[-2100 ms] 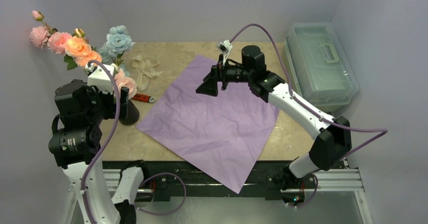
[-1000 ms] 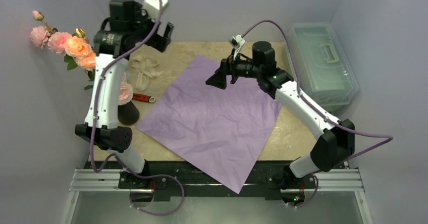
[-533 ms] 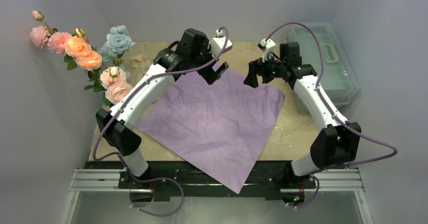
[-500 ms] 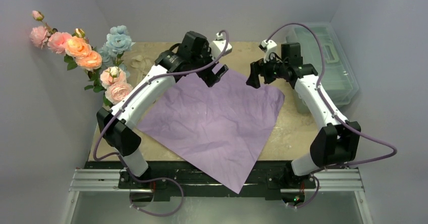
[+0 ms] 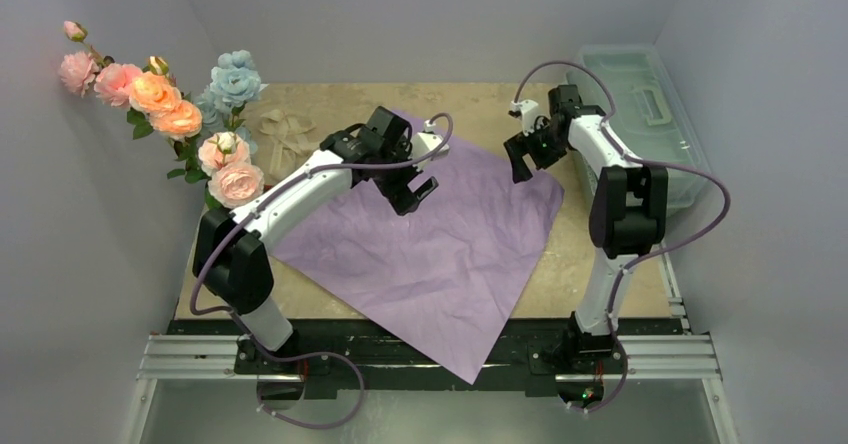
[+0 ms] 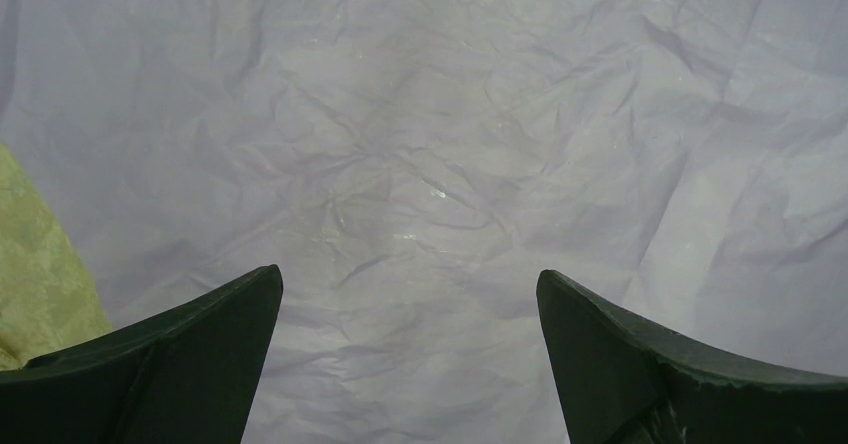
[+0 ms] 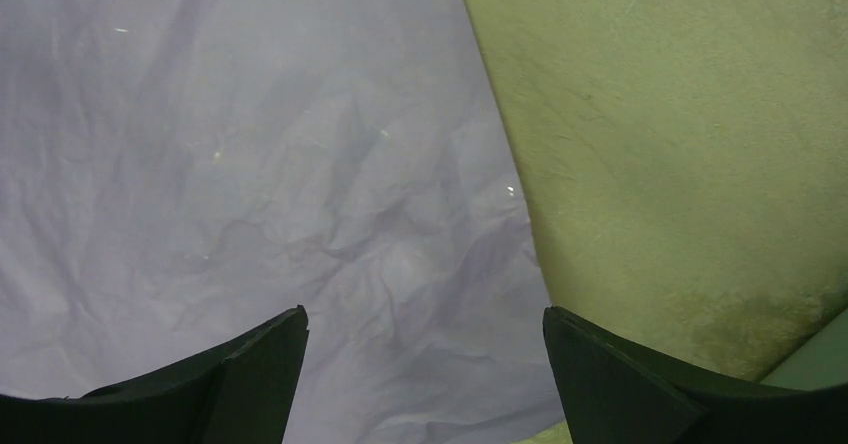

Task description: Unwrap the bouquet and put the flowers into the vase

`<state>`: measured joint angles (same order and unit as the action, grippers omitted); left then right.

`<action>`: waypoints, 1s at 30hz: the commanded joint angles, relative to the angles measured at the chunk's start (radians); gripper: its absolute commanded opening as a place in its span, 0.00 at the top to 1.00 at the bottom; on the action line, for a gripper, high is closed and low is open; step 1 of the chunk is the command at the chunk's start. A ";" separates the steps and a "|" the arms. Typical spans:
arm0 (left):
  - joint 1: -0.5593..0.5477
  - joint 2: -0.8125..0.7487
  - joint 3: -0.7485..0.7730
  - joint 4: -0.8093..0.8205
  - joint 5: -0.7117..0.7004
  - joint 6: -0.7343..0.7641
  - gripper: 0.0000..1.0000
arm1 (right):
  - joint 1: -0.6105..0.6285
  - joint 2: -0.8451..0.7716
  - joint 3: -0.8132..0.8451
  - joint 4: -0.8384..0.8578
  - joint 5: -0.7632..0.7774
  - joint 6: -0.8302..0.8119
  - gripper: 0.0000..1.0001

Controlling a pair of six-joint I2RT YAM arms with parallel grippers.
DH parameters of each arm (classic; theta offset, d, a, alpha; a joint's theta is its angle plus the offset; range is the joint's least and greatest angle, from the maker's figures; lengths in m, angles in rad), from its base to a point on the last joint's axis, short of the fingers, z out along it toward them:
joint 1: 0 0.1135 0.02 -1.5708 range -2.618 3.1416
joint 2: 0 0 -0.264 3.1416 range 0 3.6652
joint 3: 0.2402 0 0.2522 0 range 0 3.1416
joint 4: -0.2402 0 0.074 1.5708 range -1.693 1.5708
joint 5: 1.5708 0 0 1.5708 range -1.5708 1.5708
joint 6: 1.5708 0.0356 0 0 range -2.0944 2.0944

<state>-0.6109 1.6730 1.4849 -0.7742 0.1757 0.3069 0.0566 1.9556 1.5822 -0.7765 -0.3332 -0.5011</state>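
Observation:
The flowers (image 5: pixel 180 104), pink, peach and pale-blue roses, stand upright at the table's far left. Their stems run down behind my left arm, and the vase is hidden there. The bouquet's lilac paper (image 5: pixel 440 254) lies spread flat across the middle, its near corner hanging over the table's front edge. My left gripper (image 5: pixel 410 189) hovers open over the paper's upper part; crinkled paper (image 6: pixel 430 144) fills its wrist view between the fingers, around the left gripper (image 6: pixel 410 294). My right gripper (image 5: pixel 520 159) is open above the paper's right corner, and the right gripper (image 7: pixel 425 324) has the paper's edge (image 7: pixel 250 164) below it.
A cream ribbon (image 5: pixel 280 129) lies at the back left beside the flowers. A clear lidded plastic box (image 5: pixel 640 114) stands at the back right, close to my right arm. Bare beige table (image 7: pixel 680 114) shows right of the paper.
My left arm swung from the back-left corner to over the paper and came lower. My right gripper moved right to the paper's right corner, its arm folding upright.

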 commanded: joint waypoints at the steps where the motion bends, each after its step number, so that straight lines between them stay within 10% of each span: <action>1: 0.003 -0.062 -0.047 0.033 0.014 0.021 0.00 | -0.022 0.039 0.103 -0.058 0.023 -0.099 0.07; 9: 0.002 -0.059 -0.083 0.049 0.002 0.024 0.00 | -0.035 0.200 0.197 -0.164 -0.037 -0.132 0.17; 22: 0.002 -0.043 -0.103 0.092 -0.043 0.007 0.00 | -0.037 0.285 0.299 -0.063 0.013 -0.054 1.00; 30: 0.038 0.014 -0.067 0.115 -0.023 -0.069 0.00 | -0.037 0.319 0.361 0.159 0.091 0.120 1.00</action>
<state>-0.6060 1.6558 1.3922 -0.6979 0.1303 0.2947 0.0246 2.2730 1.8812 -0.7807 -0.3103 -0.4953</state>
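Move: The far-right edge of the spread purple paper lies roughly 2 cm ahead, 2 cm right and 6 cm below the right hand. The paper's right corner is some 6 cm right, 3 cm back and equally low; the clear box stands about 20 cm right and 8 cm ahead. From the left hand that edge is about 23 cm right, 11 cm ahead and 14 cm below. Right hand sinks about 6 cm, closes its fingers on the paper's far-right edge, then pulls forward some 5 cm. ##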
